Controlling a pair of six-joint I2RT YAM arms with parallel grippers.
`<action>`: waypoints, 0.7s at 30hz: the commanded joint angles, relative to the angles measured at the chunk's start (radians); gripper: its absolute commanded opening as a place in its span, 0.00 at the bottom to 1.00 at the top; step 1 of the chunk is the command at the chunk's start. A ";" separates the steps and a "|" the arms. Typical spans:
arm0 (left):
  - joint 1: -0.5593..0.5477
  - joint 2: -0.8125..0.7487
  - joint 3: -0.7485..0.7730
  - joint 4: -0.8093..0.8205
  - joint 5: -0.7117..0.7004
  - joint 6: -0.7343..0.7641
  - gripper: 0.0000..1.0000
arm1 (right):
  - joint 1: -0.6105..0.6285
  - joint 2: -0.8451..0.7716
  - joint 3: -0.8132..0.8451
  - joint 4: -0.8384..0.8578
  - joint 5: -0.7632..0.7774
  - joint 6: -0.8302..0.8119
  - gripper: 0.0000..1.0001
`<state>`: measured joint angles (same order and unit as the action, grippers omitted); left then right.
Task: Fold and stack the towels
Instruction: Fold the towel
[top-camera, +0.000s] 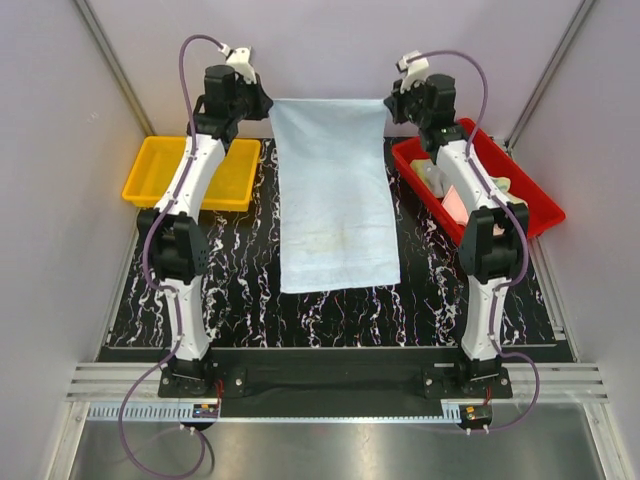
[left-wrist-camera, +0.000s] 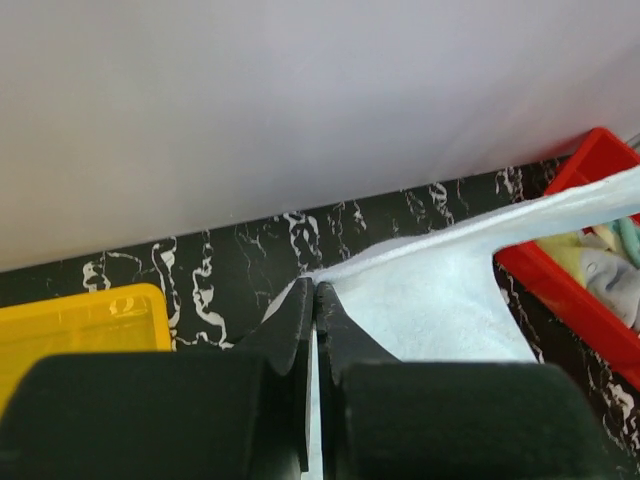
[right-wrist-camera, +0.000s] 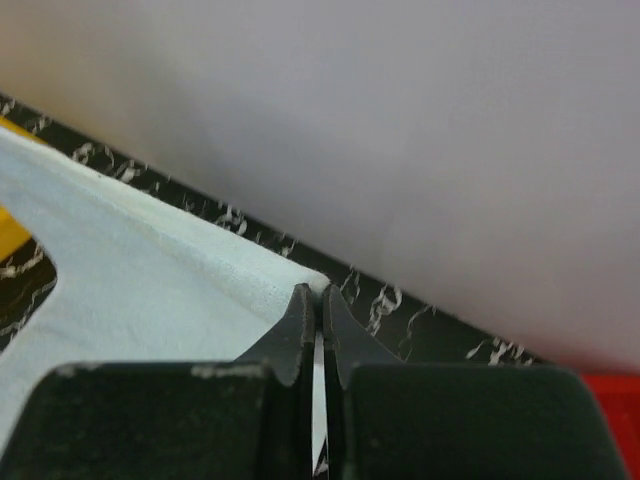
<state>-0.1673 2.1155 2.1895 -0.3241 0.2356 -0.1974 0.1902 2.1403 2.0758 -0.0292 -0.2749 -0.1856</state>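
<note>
A light blue towel (top-camera: 335, 200) hangs stretched between both arms, its far edge lifted and its near edge resting on the black marbled table. My left gripper (top-camera: 268, 104) is shut on the towel's far left corner (left-wrist-camera: 312, 280). My right gripper (top-camera: 388, 104) is shut on its far right corner (right-wrist-camera: 322, 287). The cloth (left-wrist-camera: 440, 300) runs taut between the two grips, seen also as a pale sheet (right-wrist-camera: 150, 290) in the right wrist view. Other towels (top-camera: 455, 195), pink, yellow and grey, lie in the red bin.
A yellow bin (top-camera: 160, 175) sits at the table's back left, beside the left arm. A red bin (top-camera: 535, 205) stands at the back right under the right arm. White walls close in the back and sides. The marbled mat (top-camera: 250, 300) shows around the towel.
</note>
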 joint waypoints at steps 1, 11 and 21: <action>0.011 -0.081 -0.091 0.066 0.030 0.052 0.00 | -0.008 -0.143 -0.163 0.118 -0.017 -0.011 0.00; -0.030 -0.305 -0.463 0.022 0.010 0.104 0.00 | -0.008 -0.345 -0.480 -0.029 -0.063 -0.040 0.00; -0.057 -0.495 -0.737 -0.021 0.021 0.102 0.00 | -0.006 -0.528 -0.723 -0.124 -0.035 -0.028 0.00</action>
<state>-0.2237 1.6863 1.5066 -0.3515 0.2802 -0.1219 0.1928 1.6855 1.4002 -0.1196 -0.3351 -0.2115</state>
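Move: Each closed hand holds a far corner of the blue towel, which slopes down to the table. The middle of its lying near edge is about 38 cm back, 17 cm right of and 30 cm below the left hand, and some 40 cm back and 12 cm left of the right. The yellow bin is about 9 cm back and 19 cm left of the left hand; the red bin, 16 cm back and 22 cm right of the right. Both hands keep the towel's far corners pinched in shut fingers and draw that edge taut between them, back over the part already lying towards the near edge. They first sink steeply side by side, about 9 cm, then travel nearly level, ending some 14 cm back, with the fingertips tipping down about 15 degrees. ##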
